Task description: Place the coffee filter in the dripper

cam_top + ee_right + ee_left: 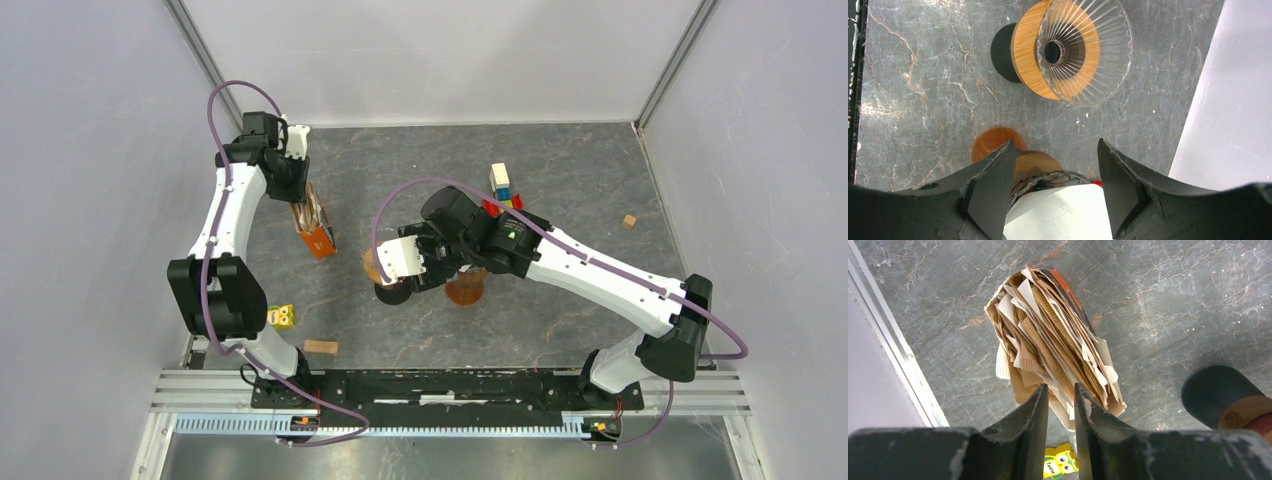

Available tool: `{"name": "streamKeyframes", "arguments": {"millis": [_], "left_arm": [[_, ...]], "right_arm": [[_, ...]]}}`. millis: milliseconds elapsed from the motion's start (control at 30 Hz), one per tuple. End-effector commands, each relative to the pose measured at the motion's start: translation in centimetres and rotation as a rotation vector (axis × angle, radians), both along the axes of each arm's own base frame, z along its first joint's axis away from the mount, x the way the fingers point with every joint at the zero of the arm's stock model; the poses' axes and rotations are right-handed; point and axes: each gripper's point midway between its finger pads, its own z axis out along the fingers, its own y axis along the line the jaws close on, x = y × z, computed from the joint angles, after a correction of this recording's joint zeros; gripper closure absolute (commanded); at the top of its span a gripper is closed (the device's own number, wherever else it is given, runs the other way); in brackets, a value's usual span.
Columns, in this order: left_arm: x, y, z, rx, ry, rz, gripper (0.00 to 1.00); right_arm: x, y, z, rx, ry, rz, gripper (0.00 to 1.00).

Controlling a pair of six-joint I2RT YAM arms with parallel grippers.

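A stack of brown paper coffee filters (1048,335) stands in an orange holder (318,238) at the left. My left gripper (1061,390) hangs over the stack's near edge, its jaws a narrow gap apart with filter edges at the tips; it also shows in the top view (300,195). My right gripper (1055,142) is open and empty above an amber dripper (1035,167) that holds a white filter (1073,210). A clear glass dripper (1083,50) with a wooden collar and a black base stands upright just beyond. In the top view the right gripper (425,272) sits between the clear dripper (388,285) and the amber dripper (466,291).
A yellow owl sticker (283,317) and a wooden block (320,347) lie near the left arm's base. Stacked coloured blocks (500,185) stand behind the right arm, and a small wooden cube (628,221) lies at the right. Grey walls enclose the table.
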Motion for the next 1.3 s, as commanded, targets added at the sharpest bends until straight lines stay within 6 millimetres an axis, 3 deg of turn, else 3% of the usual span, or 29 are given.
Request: {"name": "streamKeyframes", "arguments": {"millis": [0,267,567,1100,1267], "left_arm": [[1.2,0.4,-0.1,0.012,-0.028,-0.025,0.69],[1.3,0.4,-0.3,0.007,-0.024,-0.024,0.81],[1.2,0.4,1.0,0.005,-0.046,-0.026,0.98],[0.4,-0.3,4.2,-0.024,-0.09,-0.039,0.98],[-0.5,-1.1,6.4,-0.053,-0.121,-0.074,0.98]], "right_arm": [[0.0,0.3,0.6,0.035,-0.001,0.0,0.33],[0.0,0.3,0.0,0.023,0.007,0.002,0.33],[-0.1,0.3,-0.2,0.019,0.014,0.004,0.33],[0.0,0.3,-0.5,0.011,0.015,0.003,0.33],[0.1,0.3,-0.3,0.017,0.01,-0.003,0.33]]}}
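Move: The coffee filters standing in their open box are almost directly below the left hand, their middle about 2 cm ahead, 1 cm right and 6 cm down. The black cup carrying the wooden ring and glass dripper stands some 13 cm back and 17 cm right of the left hand; the yellow owl pack is about 18 cm back and 4 cm left. From the right hand, the filters lie roughly 16 cm ahead and 25 cm left. The packed coffee filters are met at their upper edges by the left hand: it sinks about 1 cm onto them and stops, then its partly open fingers close all the way, seeming to pinch paper between the tips. Still shut, the left hand then draws up some 2.5 cm above the box, its tilt hardly changing. ##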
